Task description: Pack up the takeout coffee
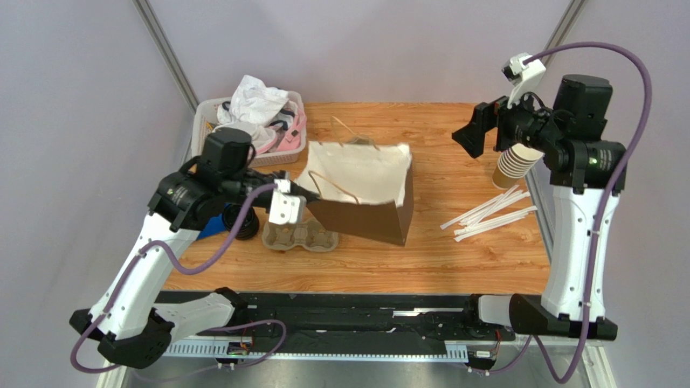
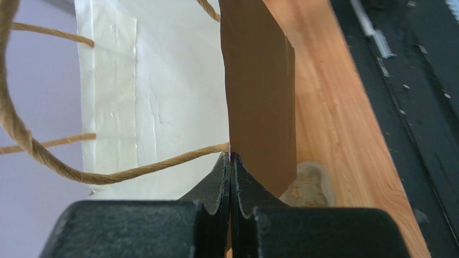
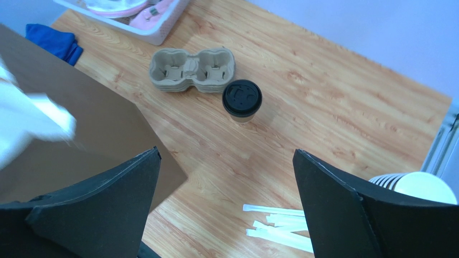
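Note:
The takeout coffee [image 3: 242, 100], a small tan cup with a black lid, stands upright on the table beside a pulp cup carrier [image 3: 193, 70]. In the top view the bag hides it. The brown paper bag [image 1: 360, 194] with a white lining is held up over mid-table with its mouth tipped up. My left gripper [image 2: 230, 156] is shut on the bag's brown rim [image 2: 261, 107], next to a twine handle [image 2: 134, 172]; from above it [image 1: 306, 194] is at the bag's left edge. My right gripper [image 3: 226, 150] hangs open and empty high over the right side [image 1: 476, 129], well away from the coffee.
A stack of lidless tan cups [image 1: 516, 166] stands under the right wrist, with wrapped straws [image 1: 490, 217] scattered beside it. A white basket [image 1: 251, 121] of odds and ends is at the back left. A blue cloth [image 3: 54, 43] lies near the carrier [image 1: 300, 236].

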Tool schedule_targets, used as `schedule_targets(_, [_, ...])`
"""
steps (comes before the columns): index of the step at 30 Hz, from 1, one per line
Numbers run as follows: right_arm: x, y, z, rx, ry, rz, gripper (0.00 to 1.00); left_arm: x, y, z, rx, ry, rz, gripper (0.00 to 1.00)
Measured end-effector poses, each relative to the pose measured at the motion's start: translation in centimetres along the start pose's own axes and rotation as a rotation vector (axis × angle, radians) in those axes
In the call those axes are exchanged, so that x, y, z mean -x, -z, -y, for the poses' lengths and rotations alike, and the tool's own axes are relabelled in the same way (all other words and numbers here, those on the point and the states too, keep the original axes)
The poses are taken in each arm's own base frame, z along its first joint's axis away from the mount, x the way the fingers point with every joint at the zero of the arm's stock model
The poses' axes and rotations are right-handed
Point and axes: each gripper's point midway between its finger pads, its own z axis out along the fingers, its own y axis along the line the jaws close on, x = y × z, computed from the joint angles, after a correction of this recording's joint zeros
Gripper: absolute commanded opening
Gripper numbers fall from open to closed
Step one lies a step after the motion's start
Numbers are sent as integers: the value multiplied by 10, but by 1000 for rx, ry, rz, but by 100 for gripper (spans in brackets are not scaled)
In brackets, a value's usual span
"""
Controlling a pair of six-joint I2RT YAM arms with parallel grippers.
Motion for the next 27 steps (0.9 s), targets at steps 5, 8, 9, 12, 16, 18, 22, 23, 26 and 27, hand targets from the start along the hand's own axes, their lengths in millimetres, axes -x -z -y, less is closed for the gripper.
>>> schedule_targets(5, [12,32,-42,102,187,84,100,-17,-38,55,-262,-129,27,0])
schedule_targets(8, [4,34,-79,230,304,70,100,-23,-56,72,-364,-203,49,0])
schedule_targets(9, [0,33,-95,291,346,58,100,-24,-61,76,-393,-228,58,0])
schedule_targets(12, [-19,24,-132,448,444,2,100,-25,-77,85,-477,-297,92,0])
schedule_targets(16, [-43,1,-160,562,564,-92,99,-34,-92,99,-581,-347,102,0])
schedule_targets(18, [-52,-9,-173,603,630,-126,98,-37,-95,103,-607,-366,105,0])
schedule_targets(22, [-71,-20,-194,670,739,-182,97,-39,-95,106,-624,-416,108,0])
schedule_targets(23, [-73,-22,-195,672,751,-186,97,-38,-95,106,-625,-423,112,0])
schedule_targets(26, [-70,-25,-195,665,768,-192,97,-38,-96,105,-626,-438,113,0])
schedule_targets(27, [-64,-26,-196,662,770,-180,97,-38,-95,105,-625,-440,113,0])
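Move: The left hand already pinches the paper bag's near-left rim; the bag's middle lies about 9 cm right, 4 cm ahead and 12 cm below, while the near cup holder is some 8 cm ahead, 3 cm left and 33 cm down. From the open right hand, the bag's middle is roughly 23 cm left, 10 cm back and 15 cm below; the lidded coffee cup sits 20 cm left and 15 cm ahead, 35 cm down. Left lowers the pinched bag 12 cm, turning it clockwise; open right sweeps 16 cm left and back towards it. ##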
